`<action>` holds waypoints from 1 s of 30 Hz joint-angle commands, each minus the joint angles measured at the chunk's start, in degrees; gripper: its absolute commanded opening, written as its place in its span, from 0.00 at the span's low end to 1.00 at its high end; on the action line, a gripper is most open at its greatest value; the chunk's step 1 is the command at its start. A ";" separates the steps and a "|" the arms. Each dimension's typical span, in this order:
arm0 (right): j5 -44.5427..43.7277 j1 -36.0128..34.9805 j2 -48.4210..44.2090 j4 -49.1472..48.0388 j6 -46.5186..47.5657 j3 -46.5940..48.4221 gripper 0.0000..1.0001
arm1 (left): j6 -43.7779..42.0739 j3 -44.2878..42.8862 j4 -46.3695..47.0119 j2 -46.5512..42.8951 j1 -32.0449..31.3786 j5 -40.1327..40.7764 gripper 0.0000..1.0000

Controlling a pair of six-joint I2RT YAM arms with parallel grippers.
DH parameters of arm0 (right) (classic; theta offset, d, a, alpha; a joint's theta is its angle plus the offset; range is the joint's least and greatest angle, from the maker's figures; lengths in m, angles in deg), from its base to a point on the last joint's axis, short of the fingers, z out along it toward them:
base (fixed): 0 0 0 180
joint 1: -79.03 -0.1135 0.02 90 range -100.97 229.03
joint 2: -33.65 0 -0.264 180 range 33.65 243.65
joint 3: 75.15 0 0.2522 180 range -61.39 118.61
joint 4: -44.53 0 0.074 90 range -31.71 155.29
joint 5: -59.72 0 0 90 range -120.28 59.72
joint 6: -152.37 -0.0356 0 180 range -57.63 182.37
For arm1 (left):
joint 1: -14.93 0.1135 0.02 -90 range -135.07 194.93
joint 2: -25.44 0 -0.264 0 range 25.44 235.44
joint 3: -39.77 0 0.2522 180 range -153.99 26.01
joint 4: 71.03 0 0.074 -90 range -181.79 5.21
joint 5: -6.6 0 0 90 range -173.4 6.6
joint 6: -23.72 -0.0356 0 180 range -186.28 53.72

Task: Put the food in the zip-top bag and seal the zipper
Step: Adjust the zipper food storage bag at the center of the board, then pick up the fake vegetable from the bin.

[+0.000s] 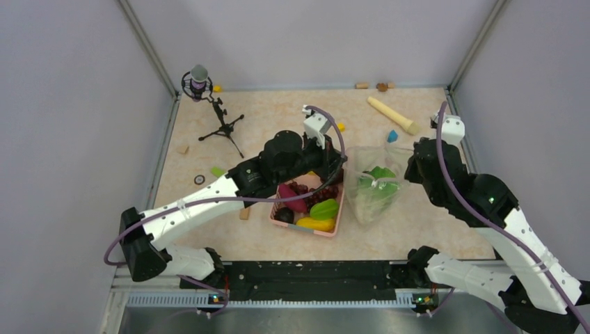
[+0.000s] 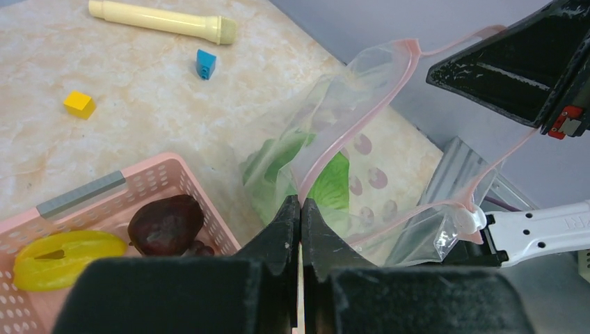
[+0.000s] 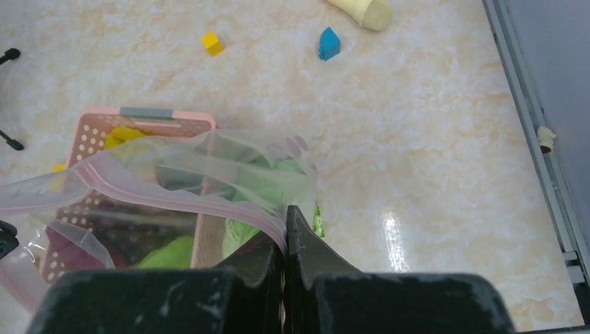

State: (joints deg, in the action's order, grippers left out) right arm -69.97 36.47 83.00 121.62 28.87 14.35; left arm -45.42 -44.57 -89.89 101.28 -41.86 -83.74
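The clear zip-top bag stands right of the pink basket, mouth up and held wide between both grippers. A green-white lettuce head sits inside it. My left gripper is shut on the pinkish zipper at the bag's left rim. My right gripper is shut on the zipper at the opposite rim. Still in the basket are a magenta sweet potato, a green pod, a yellow fruit and dark purple-brown pieces.
A beige rolling pin lies at the back right, with a blue block and a yellow block near it. A microphone on a tripod stands at the back left. Small blocks lie scattered left of the basket.
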 commanded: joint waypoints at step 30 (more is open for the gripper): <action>2.46 0.09 -1.84 -15.84 4.32 -14.41 0.00 | 37.20 31.65 4.72 -15.31 5.18 25.31 0.97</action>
State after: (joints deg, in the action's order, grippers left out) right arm -66.45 36.47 81.16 106.67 32.80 -0.14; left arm -17.90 -12.18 -88.03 84.84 -36.42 -62.52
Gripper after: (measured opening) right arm 0.004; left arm 0.972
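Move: From the left hand, which pinches the bag's left rim, the grapes in the basket lie about 7 cm ahead, 6 cm to its left and some 26 cm below. The sweet potato is roughly 5 cm ahead and 14 cm left, the star fruit 1 cm ahead and 3 cm left, both similarly low; the bagged lettuce is 3 cm ahead, 12 cm right, 19 cm below. From the right hand, the lettuce sits 5 cm ahead, 6 cm left, 18 cm below. The left fingers let go of the zip-top bag's rim, opening wide, and the hand swings about 12 cm left, then sinks over the basket, some 14 cm down in all, turning counter-clockwise and tipping down towards the grapes. The right hand stays shut on its side of the rim, lowering the bag about 5 cm with a little left and forward. ##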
